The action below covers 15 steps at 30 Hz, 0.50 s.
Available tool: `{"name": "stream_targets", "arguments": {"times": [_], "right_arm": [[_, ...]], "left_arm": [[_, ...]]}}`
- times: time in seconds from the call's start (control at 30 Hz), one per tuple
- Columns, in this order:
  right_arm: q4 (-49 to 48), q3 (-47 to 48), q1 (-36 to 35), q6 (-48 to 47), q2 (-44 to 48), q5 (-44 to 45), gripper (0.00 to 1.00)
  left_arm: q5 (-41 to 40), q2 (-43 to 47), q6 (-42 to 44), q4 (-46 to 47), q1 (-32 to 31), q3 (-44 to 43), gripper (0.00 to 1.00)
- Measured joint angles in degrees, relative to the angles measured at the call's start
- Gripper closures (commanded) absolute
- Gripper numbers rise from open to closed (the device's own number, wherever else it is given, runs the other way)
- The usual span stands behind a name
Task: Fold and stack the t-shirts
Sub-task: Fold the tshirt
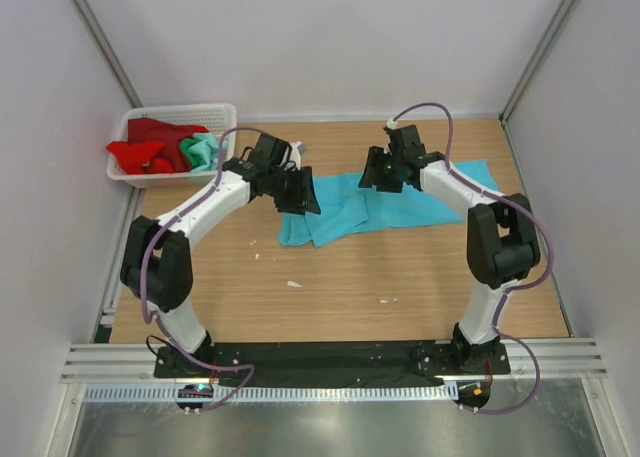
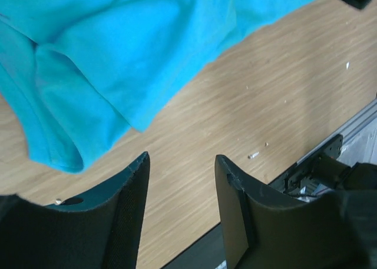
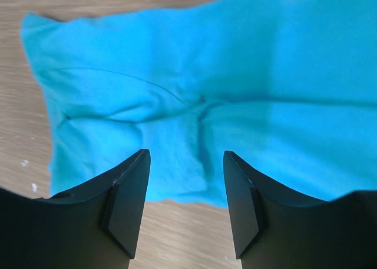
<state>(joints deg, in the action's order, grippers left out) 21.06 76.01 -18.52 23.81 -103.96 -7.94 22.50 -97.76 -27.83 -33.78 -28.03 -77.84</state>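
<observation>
A sky-blue t-shirt [image 1: 385, 205] lies rumpled and partly doubled over across the middle of the wooden table; it also fills the upper left of the left wrist view as the same t-shirt [image 2: 112, 63] and most of the right wrist view [image 3: 224, 86]. My left gripper [image 1: 301, 190] hovers over its left end, open with nothing between the fingers [image 2: 182, 163]. Above the shirt's middle my right gripper [image 1: 385, 172] is open too and holds nothing [image 3: 185, 160]. Red [image 1: 145, 147] and mint green [image 1: 203, 150] t-shirts lie bunched in the basket.
A white mesh basket [image 1: 225, 112] stands at the back left corner. Small white crumbs [image 1: 293, 283] dot the wood in front of the shirt. White walls close in on three sides. A black and metal rail [image 1: 330, 362] runs along the near edge.
</observation>
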Motion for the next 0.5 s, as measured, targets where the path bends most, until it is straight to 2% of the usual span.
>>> {"name": "stream_targets", "arguments": {"times": [0.1,0.33,0.5], "right_arm": [[-1.3,3.3,-0.2,-0.4,-3.3,-4.5,0.39],[-1.5,3.5,-0.5,-1.6,-7.4,-10.6,0.40],[-0.7,3.5,-0.4,-2.7,-7.6,-11.8,0.41]], "left_arm": [[0.7,-4.2,-0.7,-0.2,2.3,-3.3,0.53],[3.4,-16.3,-3.2,-0.5,6.6,-6.3,0.54],[4.4,-18.4,-4.3,-1.4,7.0,-7.1,0.53]]}}
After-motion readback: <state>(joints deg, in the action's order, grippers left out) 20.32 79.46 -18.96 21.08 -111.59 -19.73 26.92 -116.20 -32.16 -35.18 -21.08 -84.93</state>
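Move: The t-shirt's bunched left end lies about 5 cm ahead of the left hand, 3 cm to its left and some 12 cm below. The white scrap is roughly 10 cm back and 5 cm left of that hand. The folded-in sleeve panel lies about 5 cm left of the right hand, level fore and aft and some 8 cm below; the flat shirt body is centred 13 cm to that hand's right and 1 cm ahead. Towards the t-shirt's left end the left hand sinks about 8 cm, also going forward some 4 cm and slightly left, its wrist turning roughly 15 degrees. The right hand shifts some 4 cm left over the sleeve panel while sinking about 3 cm, turning about 10 degrees counter-clockwise. Both grippers stay half open; contact with the cloth can't be seen. ##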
